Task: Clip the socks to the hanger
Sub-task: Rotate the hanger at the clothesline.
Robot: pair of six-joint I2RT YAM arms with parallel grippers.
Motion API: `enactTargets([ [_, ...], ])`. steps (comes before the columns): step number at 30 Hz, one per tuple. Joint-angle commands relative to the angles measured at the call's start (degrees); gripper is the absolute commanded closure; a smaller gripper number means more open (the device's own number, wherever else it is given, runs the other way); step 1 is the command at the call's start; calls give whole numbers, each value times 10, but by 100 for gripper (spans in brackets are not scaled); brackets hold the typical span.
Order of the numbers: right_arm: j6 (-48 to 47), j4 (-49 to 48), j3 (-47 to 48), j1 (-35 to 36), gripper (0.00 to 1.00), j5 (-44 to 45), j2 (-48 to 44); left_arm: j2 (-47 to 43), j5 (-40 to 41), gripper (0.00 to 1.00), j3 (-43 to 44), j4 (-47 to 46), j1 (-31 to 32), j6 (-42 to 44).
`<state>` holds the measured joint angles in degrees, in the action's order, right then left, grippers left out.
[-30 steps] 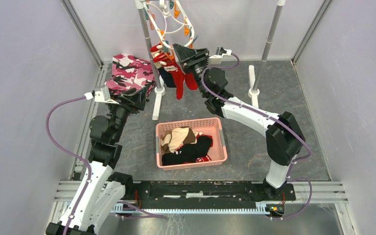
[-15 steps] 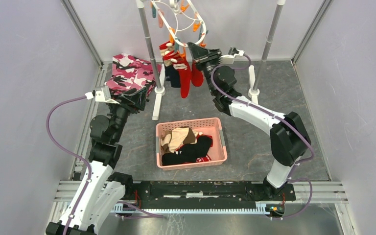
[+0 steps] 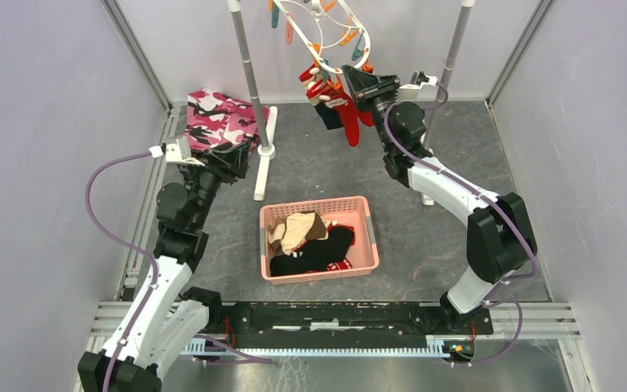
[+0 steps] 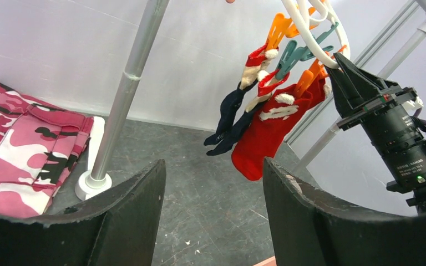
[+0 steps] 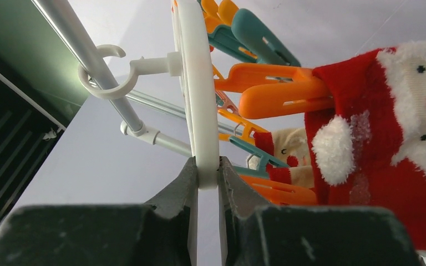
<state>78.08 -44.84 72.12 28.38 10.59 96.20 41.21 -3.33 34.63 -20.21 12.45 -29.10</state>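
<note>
The white hanger (image 3: 336, 18) hangs from the rack bar at the back, its ring (image 5: 198, 105) carrying orange and teal clips. My right gripper (image 5: 205, 168) is shut on the ring's lower edge, and shows in the top view (image 3: 359, 79) too. Red socks (image 3: 349, 117) and a navy sock (image 3: 329, 118) dangle from clips beside it; in the left wrist view the red sock (image 4: 269, 130) and navy sock (image 4: 228, 117) hang left of the right arm. My left gripper (image 4: 213, 180) stands open and empty, high at the left (image 3: 222, 163). More socks, beige (image 3: 296, 228) and black (image 3: 320, 253), lie in the pink basket (image 3: 317, 203).
A folded pink camouflage cloth (image 3: 215, 122) lies at the back left, under my left gripper. Grey rack poles stand at the left (image 3: 249, 77) and right (image 3: 452, 53) on white feet (image 3: 262, 171). Walls close in on three sides.
My right gripper has closed on the hanger ring and swung the hanger with its socks to the right. The left arm has shifted slightly, still open.
</note>
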Motion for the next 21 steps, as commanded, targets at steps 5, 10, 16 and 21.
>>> enactTargets([
  [5, 24, 8, -37, -43, 80, -64, -50, 113, -62, 27, 60, -163, -2, -52],
  [10, 27, 0, -59, -66, 71, -76, -67, 184, -73, 16, 99, -226, -2, -78],
  [16, 32, -8, -67, -86, 58, -98, -76, 250, -91, 7, 158, -260, -2, -94],
  [21, 27, -22, -77, -93, 52, -116, -88, 304, -107, 6, 200, -287, -2, -116],
])
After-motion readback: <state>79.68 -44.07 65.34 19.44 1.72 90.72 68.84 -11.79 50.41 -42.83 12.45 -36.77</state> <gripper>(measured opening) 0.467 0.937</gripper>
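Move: My right fingertips already pinch the near end of the hanger's rim; the hanger's middle is about 15 cm ahead, 6 cm left and level. The navy socks hang some 7 cm ahead, 5 cm left and 10 cm below my right hand. From my left hand the hanger's middle is roughly 31 cm ahead, 16 cm right and 7 cm above, and the stand's left pole is about 30 cm straight ahead. I carry the held rim end to the right, about 6 cm in all and sinking slightly towards the end, and early on the way I start opening my right fingers, so the pinch on the rim ends. Meanwhile my left hand, empty, reaches forward about 8 cm towards the hanger, also rising and drifting right, its fingers spreading nearly full wide and tilting up some 10 degrees while turning clockwise about as much. ##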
